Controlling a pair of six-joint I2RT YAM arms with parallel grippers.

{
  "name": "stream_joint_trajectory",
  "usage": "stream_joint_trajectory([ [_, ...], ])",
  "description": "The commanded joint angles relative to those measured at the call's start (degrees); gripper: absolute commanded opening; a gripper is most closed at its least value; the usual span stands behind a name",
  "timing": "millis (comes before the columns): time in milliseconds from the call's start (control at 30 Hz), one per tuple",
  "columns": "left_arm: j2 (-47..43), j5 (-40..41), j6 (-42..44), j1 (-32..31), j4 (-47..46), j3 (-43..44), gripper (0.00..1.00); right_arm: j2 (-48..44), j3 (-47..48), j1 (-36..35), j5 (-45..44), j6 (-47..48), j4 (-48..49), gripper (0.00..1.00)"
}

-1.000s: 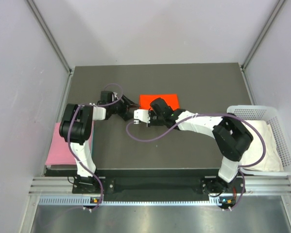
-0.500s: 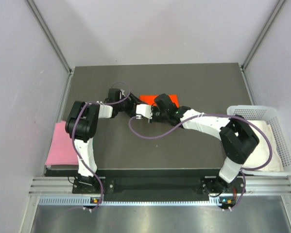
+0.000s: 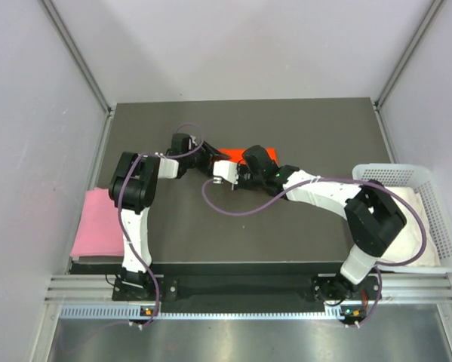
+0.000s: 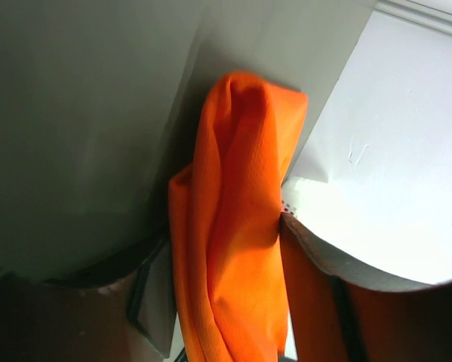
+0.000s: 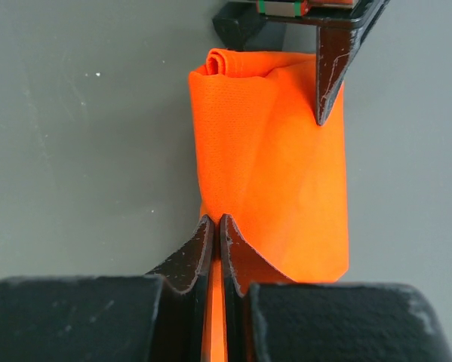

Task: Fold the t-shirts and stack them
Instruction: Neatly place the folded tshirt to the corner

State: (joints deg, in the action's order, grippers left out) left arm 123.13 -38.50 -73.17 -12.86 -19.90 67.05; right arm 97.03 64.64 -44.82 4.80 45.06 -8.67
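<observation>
The orange-red t-shirt [image 3: 230, 153] lies folded into a rectangle at the back middle of the dark table, mostly hidden under both wrists in the top view. My left gripper [image 3: 213, 160] reaches in from the left. In the left wrist view its gripper [image 4: 219, 241] has a thick fold of the orange fabric [image 4: 237, 226] filling the gap, touching both fingers. My right gripper [image 5: 216, 220] is shut on the near edge of the same shirt [image 5: 271, 173]. A pale pink t-shirt [image 3: 97, 222] lies folded on the table's front left corner. A white t-shirt [image 3: 398, 226] sits in the basket.
A white plastic basket [image 3: 429, 173] stands on the table's front right corner. Grey walls close in the back and both sides. The right arm's purple cable [image 3: 226, 207] loops over the table in front of the grippers.
Both wrists have moved toward the back and closer together. The orange-red shirt is still a folded rectangle, and the left jaws have narrowed on it.
</observation>
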Motion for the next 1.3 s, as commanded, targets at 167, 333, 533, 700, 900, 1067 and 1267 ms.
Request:
stream_joint_trajectory([
  [167, 4.7, 4.3, 2.3, 0.2, 3.9, 2.6, 0.39, -4.9, -1.6, 0.6, 3.5, -2.1, 3.7, 0.0],
  [333, 2.0, 5.4, 5.2, 0.2, 5.4, 2.7, 0.0, -7.5, -2.6, -0.3, -1.2, -8.6, 3.8, 0.57],
  [533, -10.1, 11.7, 12.3, 0.1, 13.2, -0.7, 0.0, -13.4, -0.8, -0.4, -9.5, -19.6, -10.4, 0.84],
  [700, -20.7, 23.9, 15.2, 0.0, 24.5, -3.4, 0.0, -24.8, -5.6, -0.6, -10.4, -24.7, -11.7, 1.0],
  [900, -32.0, 43.5, 14.8, 0.2, 35.8, -1.1, 0.0, -27.3, -2.4, -0.9, -12.4, -40.5, -18.1, 1.0],
  [1067, -34.1, 56.3, 16.1, 0.5, 48.1, 6.2, 0.0, -27.9, -2.1, -1.5, -11.2, -42.9, -21.1, 1.0],
  [1267, -30.7, 65.5, 20.3, 2.2, 59.3, 17.8, 0.0, -32.1, -5.2, -1.8, -11.0, -42.2, -18.7, 1.0],
])
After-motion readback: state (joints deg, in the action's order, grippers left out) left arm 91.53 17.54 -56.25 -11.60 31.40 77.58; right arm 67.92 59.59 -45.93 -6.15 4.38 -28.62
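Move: The left gripper's open fingers already straddle the left edge of the folded orange t-shirt, whose middle lies about 7 cm to the right of them, 1 cm ahead and at about their height. The closed right gripper stands roughly 8 cm right, 5 cm back and 5 cm higher. The pink t-shirt lies some 35 cm left, 20 cm back and 2 cm lower. From the right gripper, still pinching the orange t-shirt's near side, its middle is about 5 cm ahead and 5 cm below, neither left nor right. Ease the left gripper slightly forward and down, shut its fingers on the orange t-shirt's left edge, then lift and sweep it some 18 cm left, rolling its left side up about 50 degrees and swinging it counter-clockwise. As the left fingers shut, open the right gripper wide to let go, and draw it up, back and right, about 8 cm each way. ##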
